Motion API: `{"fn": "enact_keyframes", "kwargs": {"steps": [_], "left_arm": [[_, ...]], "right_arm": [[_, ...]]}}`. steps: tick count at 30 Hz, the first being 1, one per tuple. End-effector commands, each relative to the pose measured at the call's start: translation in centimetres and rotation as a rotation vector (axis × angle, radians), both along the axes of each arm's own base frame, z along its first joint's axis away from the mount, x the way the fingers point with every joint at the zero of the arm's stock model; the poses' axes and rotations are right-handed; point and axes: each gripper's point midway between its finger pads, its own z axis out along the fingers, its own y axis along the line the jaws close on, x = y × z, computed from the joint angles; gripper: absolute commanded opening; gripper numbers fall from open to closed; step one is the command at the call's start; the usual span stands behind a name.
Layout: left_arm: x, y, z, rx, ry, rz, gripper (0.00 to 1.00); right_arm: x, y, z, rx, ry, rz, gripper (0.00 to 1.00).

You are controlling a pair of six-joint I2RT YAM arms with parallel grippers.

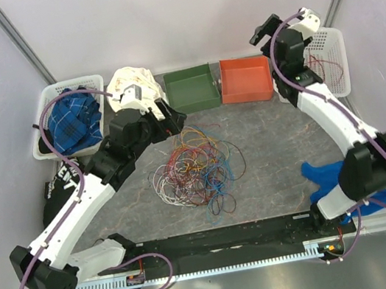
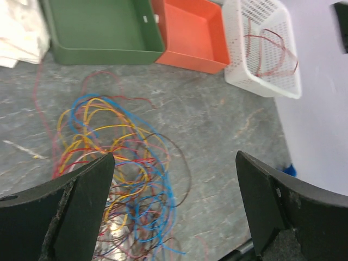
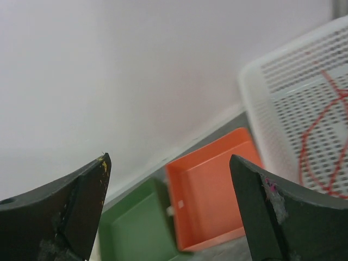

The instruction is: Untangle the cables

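Observation:
The cables point(image 1: 196, 170) lie in a loose tangle of red, orange, yellow, blue and white loops on the grey table, also seen in the left wrist view point(image 2: 117, 157). My left gripper point(image 1: 173, 118) hangs open just behind the pile's far edge, with nothing between its fingers point(image 2: 174, 179). My right gripper point(image 1: 266, 29) is raised high at the back right, open and empty point(image 3: 168, 185), beside the white basket point(image 1: 334, 33). A thin red cable point(image 3: 318, 141) lies inside that basket point(image 3: 288, 81), and shows in the left wrist view too point(image 2: 272, 51).
A green tray point(image 1: 195, 103) and an orange tray point(image 1: 246, 94) stand side by side at the back. At the back left, a white basket point(image 1: 96, 81) holds blue checked cloth, next to a white crumpled cloth point(image 1: 129, 81). A blue object point(image 1: 326, 177) lies by the right arm's base.

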Motion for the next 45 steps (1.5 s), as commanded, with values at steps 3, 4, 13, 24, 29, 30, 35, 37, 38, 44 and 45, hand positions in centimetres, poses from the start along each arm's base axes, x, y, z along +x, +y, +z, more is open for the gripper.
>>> {"fn": "enact_keyframes", "kwargs": {"steps": [3, 4, 13, 24, 29, 30, 35, 37, 38, 44, 45], "left_arm": [[-0.6, 3.5, -2.6, 0.166, 0.033, 0.071, 1.00], [-0.7, 3.6, -2.9, 0.173, 0.040, 0.072, 1.00], [-0.2, 3.4, -5.9, 0.232, 0.104, 0.025, 1.00], [-0.4, -0.5, -10.9, 0.105, 0.225, -0.100, 0.98], [-0.1, -1.9, -12.2, 0.084, 0.248, -0.131, 1.00], [-0.2, -2.4, -12.2, 0.086, 0.244, -0.137, 1.00], [0.0, -2.4, -12.4, 0.097, 0.233, -0.035, 1.00], [-0.8, -1.4, -12.7, 0.065, 0.247, 0.021, 1.00], [-0.8, -0.6, -12.7, 0.060, 0.243, 0.062, 1.00], [-3.0, 3.1, -11.0, 0.030, 0.198, 0.163, 1.00], [-3.5, 3.6, -10.7, 0.037, 0.196, 0.164, 1.00]], "right_arm": [[-6.0, 6.0, 1.8, 0.089, -0.043, 0.158, 0.98], [-6.8, 7.3, 1.5, 0.088, -0.039, 0.200, 0.98], [-19.3, 21.2, -4.6, -0.197, 0.123, 0.631, 0.98], [-28.1, 17.8, -12.2, -0.143, 0.166, 0.612, 0.98], [-29.1, 16.2, -14.4, -0.187, 0.129, 0.648, 0.98], [-29.0, 16.4, -14.5, -0.192, 0.119, 0.656, 0.98], [-27.3, 18.5, -17.0, -0.291, 0.192, 0.670, 0.98], [-27.0, 20.6, -18.0, -0.288, 0.228, 0.747, 0.98], [-26.1, 21.7, -18.8, -0.287, 0.242, 0.761, 0.98], [-24.8, 27.8, -21.3, -0.310, 0.292, 0.912, 0.97], [-24.6, 28.2, -21.7, -0.320, 0.299, 0.919, 0.97]]}}
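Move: The cable tangle lies about 22 cm back and 26 cm to the left of the right hand, some 32 cm below it; from the left hand it is roughly 3 cm back, 4 cm right and 28 cm down. Around the right hand, all about 30 cm lower, the red bin is some 3 cm ahead and 6 cm left, the green bin 3 cm ahead and 23 cm left, and the white basket with the red cable 4 cm ahead and 15 cm right. The tangle is approached by both open, empty hands. The right leaves the basket side, sweeping roughly 26 cm back and, on balance, 22 cm left; after a brief rise it sinks steadily towards the tangle's blue right side, turning about 45 degrees counter-clockwise and tipping down. The left sinks about 14 cm over the tangle, its fingertips tipping down, and drifts slightly back at the end. ##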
